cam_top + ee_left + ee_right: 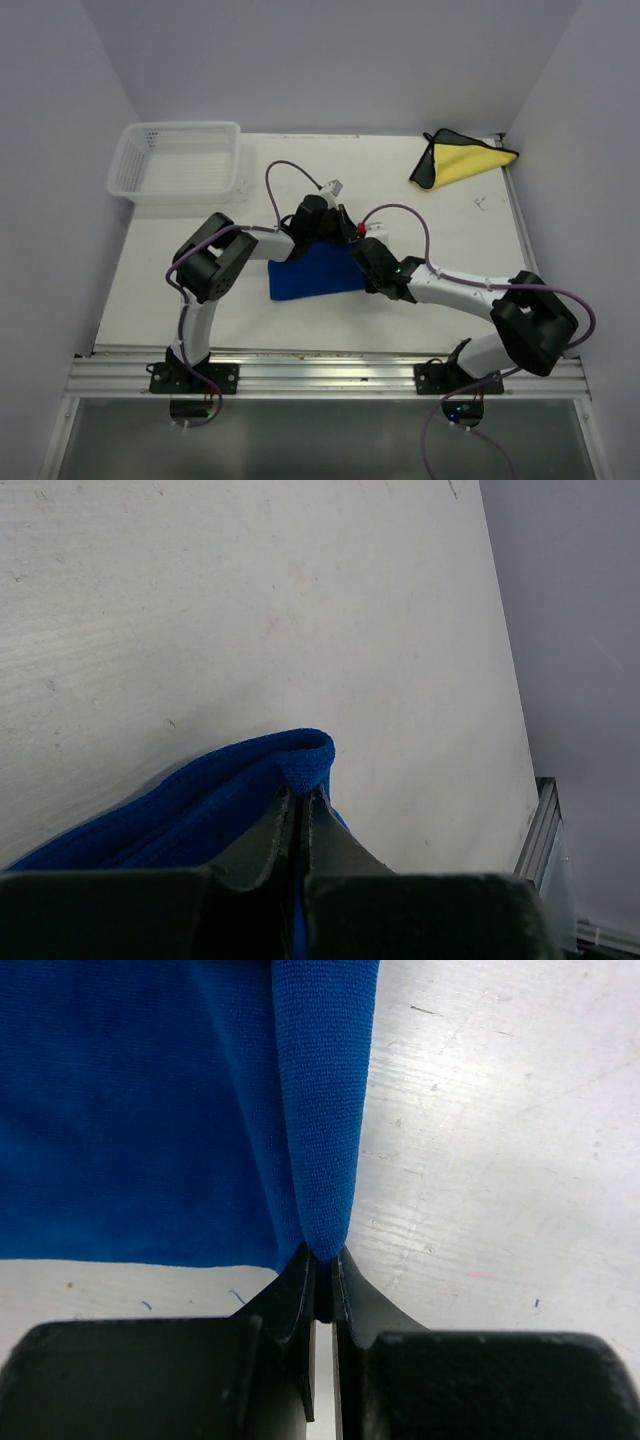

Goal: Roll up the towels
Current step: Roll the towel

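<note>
The blue towel (312,272) lies flat in the middle of the table, between my two arms. My left gripper (318,232) is at its far edge, shut on a pinched fold of the blue towel (300,760). My right gripper (362,262) is at its right edge, shut on a raised ridge of the blue towel (320,1110), which spreads to the left of the jaws. The yellow towel (462,160), with dark edging, lies folded at the far right corner, away from both grippers.
A white mesh basket (180,160) stands at the far left of the table. White walls close the table on the left, back and right. An aluminium rail (320,372) runs along the near edge by the arm bases.
</note>
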Tool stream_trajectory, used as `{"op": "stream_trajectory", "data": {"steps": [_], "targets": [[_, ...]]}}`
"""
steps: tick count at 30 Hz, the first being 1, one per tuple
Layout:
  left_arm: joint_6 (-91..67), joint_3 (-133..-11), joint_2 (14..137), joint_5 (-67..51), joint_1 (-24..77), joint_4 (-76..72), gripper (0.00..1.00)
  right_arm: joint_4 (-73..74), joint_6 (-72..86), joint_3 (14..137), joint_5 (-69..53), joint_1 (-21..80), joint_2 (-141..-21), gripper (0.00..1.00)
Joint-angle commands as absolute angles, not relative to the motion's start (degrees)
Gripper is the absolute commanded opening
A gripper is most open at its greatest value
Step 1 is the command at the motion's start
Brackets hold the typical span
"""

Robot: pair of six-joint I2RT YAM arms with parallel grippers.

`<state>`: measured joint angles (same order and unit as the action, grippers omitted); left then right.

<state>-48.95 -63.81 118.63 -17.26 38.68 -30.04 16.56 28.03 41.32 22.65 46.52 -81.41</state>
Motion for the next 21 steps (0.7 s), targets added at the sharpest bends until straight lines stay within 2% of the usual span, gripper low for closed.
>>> {"op": "stream_trajectory", "data": {"steps": [1,9,10,12,13,14,18,21], "targets": [[-49.1,-64.1,117.4,-16.6,37.3,-34.5,0.0,22.2,27.0,44.4,31.0,49.0,-83.3,0.0],[-48.9,-61.6,116.2,-16.8,35.9,-34.7,0.0,25.0,26.5,47.7,36.7,52.8,-88.5,0.0],[-49.0,-61.4,115.7,-16.7,35.8,-34.6,0.08,25.3,26.7,48.3,37.4,53.2,-88.9,0.0],[-48.4,-61.1,115.0,-16.3,35.6,-33.9,0.15,27.5,28.0,49.7,38.8,54.0,-90.1,0.0],[-48.1,-61.0,113.8,-15.9,35.5,-32.6,0.23,28.4,28.6,51.1,39.9,54.3,-91.2,0.0],[-47.5,-60.7,113.1,-15.3,35.5,-31.8,0.27,29.7,29.6,51.8,40.3,54.6,-91.8,0.0],[-46.6,-59.9,109.4,-13.5,34.9,-29.4,0.36,30.8,31.4,53.5,41.2,56.2,-94.2,0.0],[-46.1,-60.3,107.6,-13.6,34.1,-28.0,0.36,32.3,32.9,54.9,42.1,57.0,-96.5,0.0]]}}
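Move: The left hand pinches the far right corner of the blue towel and the right hand its near right corner, about 12 cm back from and 4 cm right of the left hand. The towel's flat middle, towards which it's being rolled, is some 11 cm left and 5 cm ahead of the right hand, 8 cm left and 7 cm back of the left, a few centimetres below both. The yellow cloth lies about 19 cm ahead and 27 cm right of the left hand. The left fingers let go of the towel's far right corner, opening about a third as the hand dips a centimetre; the hand then draws off leftward, about 4 cm in all, rising at the end. The right hand keeps its pinch on the near right corner, fingertips almost in place, while its wrist rolls some 20 degrees, the back of the hand leaning left over the towel. ##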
